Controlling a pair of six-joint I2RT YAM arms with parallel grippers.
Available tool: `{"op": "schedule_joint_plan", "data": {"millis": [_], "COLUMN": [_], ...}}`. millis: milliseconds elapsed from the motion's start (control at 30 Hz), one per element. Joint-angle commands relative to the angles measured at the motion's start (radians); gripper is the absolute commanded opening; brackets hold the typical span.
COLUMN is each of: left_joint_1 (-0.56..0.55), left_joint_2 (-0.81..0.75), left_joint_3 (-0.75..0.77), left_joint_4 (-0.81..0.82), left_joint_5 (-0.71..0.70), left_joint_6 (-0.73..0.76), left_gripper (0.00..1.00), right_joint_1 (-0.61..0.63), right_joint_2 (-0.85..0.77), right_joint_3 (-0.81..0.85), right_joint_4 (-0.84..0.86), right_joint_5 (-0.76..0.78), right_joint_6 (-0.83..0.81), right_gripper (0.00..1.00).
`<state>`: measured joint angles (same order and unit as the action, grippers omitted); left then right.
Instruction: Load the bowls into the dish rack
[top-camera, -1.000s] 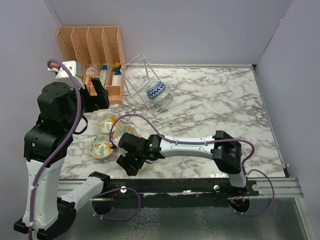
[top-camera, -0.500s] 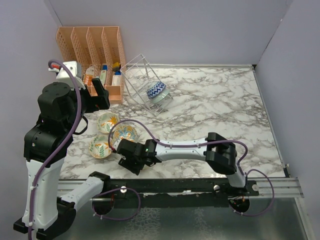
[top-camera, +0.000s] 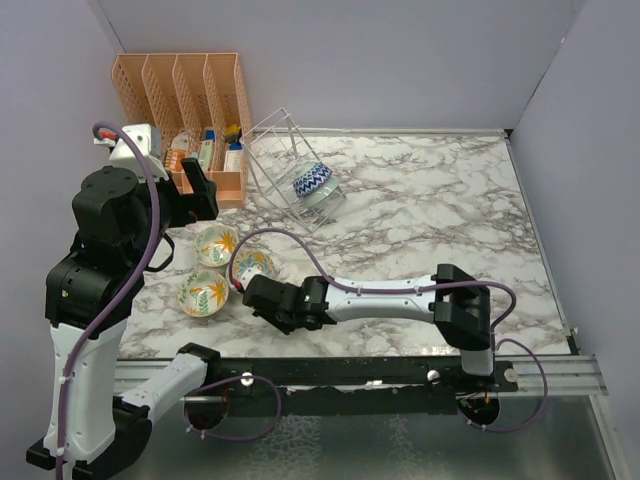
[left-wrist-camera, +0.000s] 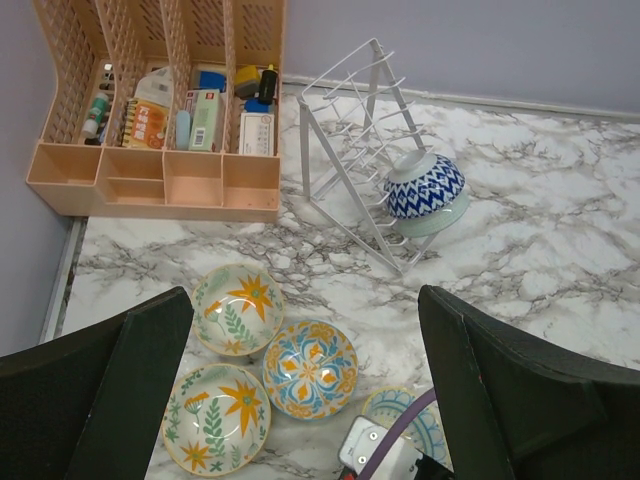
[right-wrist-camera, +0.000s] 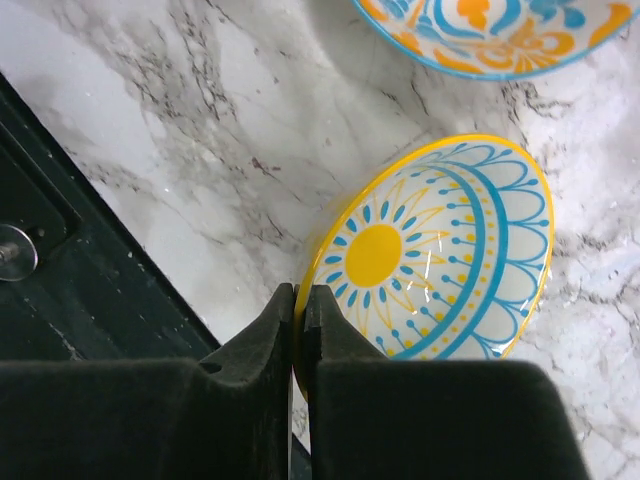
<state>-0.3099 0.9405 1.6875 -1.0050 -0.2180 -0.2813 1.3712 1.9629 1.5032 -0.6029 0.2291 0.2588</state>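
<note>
My right gripper (right-wrist-camera: 300, 295) is shut on the yellow rim of a sun-patterned bowl (right-wrist-camera: 440, 255), which is tipped up off the marble near the front edge. Its neighbour is a blue-and-orange bowl (right-wrist-camera: 490, 25). Left of it sit two cream bowls with orange stars (top-camera: 216, 243) (top-camera: 203, 293). The wire dish rack (top-camera: 285, 160) holds a blue zigzag bowl (top-camera: 313, 180) leaning on a light teal one (left-wrist-camera: 440, 215). My left gripper (left-wrist-camera: 305, 300) hangs open high above the bowls, holding nothing.
An orange slotted organizer (top-camera: 185, 90) with small bottles and boxes stands at the back left, just left of the rack. The black front rail (right-wrist-camera: 60, 250) runs close beside the gripped bowl. Walls close the table on the left, back and right.
The right gripper slid in over the sun bowl's rim and its jaws closed on it. The left arm has barely moved.
</note>
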Motion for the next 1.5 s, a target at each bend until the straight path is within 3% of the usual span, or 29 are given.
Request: {"op": "schedule_joint_plan", "data": {"millis": [0,233,400,567,767,933,1233,1367,1467], "left_joint_1": [-0.006,-0.008,-0.01,-0.014,-0.016,-0.017,-0.017,-0.016,-0.015], "left_joint_2": [-0.01,-0.005,0.002,0.013,0.015,0.03,0.049,0.054,0.056], "left_joint_3": [0.01,0.038,0.059,0.089,0.085,0.113,0.126,0.12,0.11], "left_joint_4": [0.0,-0.001,0.003,-0.006,-0.007,-0.02,-0.035,-0.034,-0.032], "left_joint_5": [-0.021,-0.01,0.004,0.015,0.024,0.021,0.028,0.03,0.032], "left_joint_6": [-0.002,-0.007,-0.01,-0.007,-0.01,-0.003,-0.003,0.0,0.002], "left_gripper": [0.99,0.99,0.99,0.99,0.99,0.99,0.98,0.98,0.99], "right_joint_1": [0.004,-0.052,-0.19,-0.4,-0.6,-0.679,-0.693,-0.693,-0.692], "right_joint_2": [-0.077,-0.205,-0.319,-0.437,-0.415,-0.289,-0.154,-0.069,-0.034], "right_joint_3": [-0.003,0.091,0.057,-0.086,-0.245,-0.247,-0.242,-0.25,-0.241], "right_joint_4": [-0.065,-0.071,0.068,0.379,0.964,1.397,1.587,1.716,1.722], "right_joint_5": [0.037,-0.041,-0.192,-0.402,-0.548,-0.489,-0.158,-0.082,-0.043], "right_joint_6": [0.084,0.195,0.298,0.456,0.767,0.978,1.116,1.175,1.179], "right_gripper": [0.01,0.01,0.01,0.01,0.01,0.01,0.01,0.01,0.01]}}
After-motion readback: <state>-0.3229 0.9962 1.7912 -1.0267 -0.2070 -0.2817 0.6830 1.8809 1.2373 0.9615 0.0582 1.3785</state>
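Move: My right hand already grips the near rim of the yellow-edged bowl and takes it to the dish rack, whose middle is about 39 cm ahead, 2 cm to my right and 6 cm above these fingers. The blue zigzag bowl in the rack is some 36 cm ahead, 6 cm right and 6 cm up. The orange-and-blue bowl is about 17 cm ahead, 8 cm left and 3 cm lower. From my idle left hand the rack is some 28 cm ahead, 13 cm right and 30 cm below. I keep the rim pinched and take the bowl up first, then sweep forward and up to the dish rack, roughly 30 cm forward and 27 cm up, drifting about 5 cm right. On the way my right hand rolls a little over 100 degrees, left side rising, and swings clockwise, so the bowl comes foot-first to the rack, above the zigzag bowl. ##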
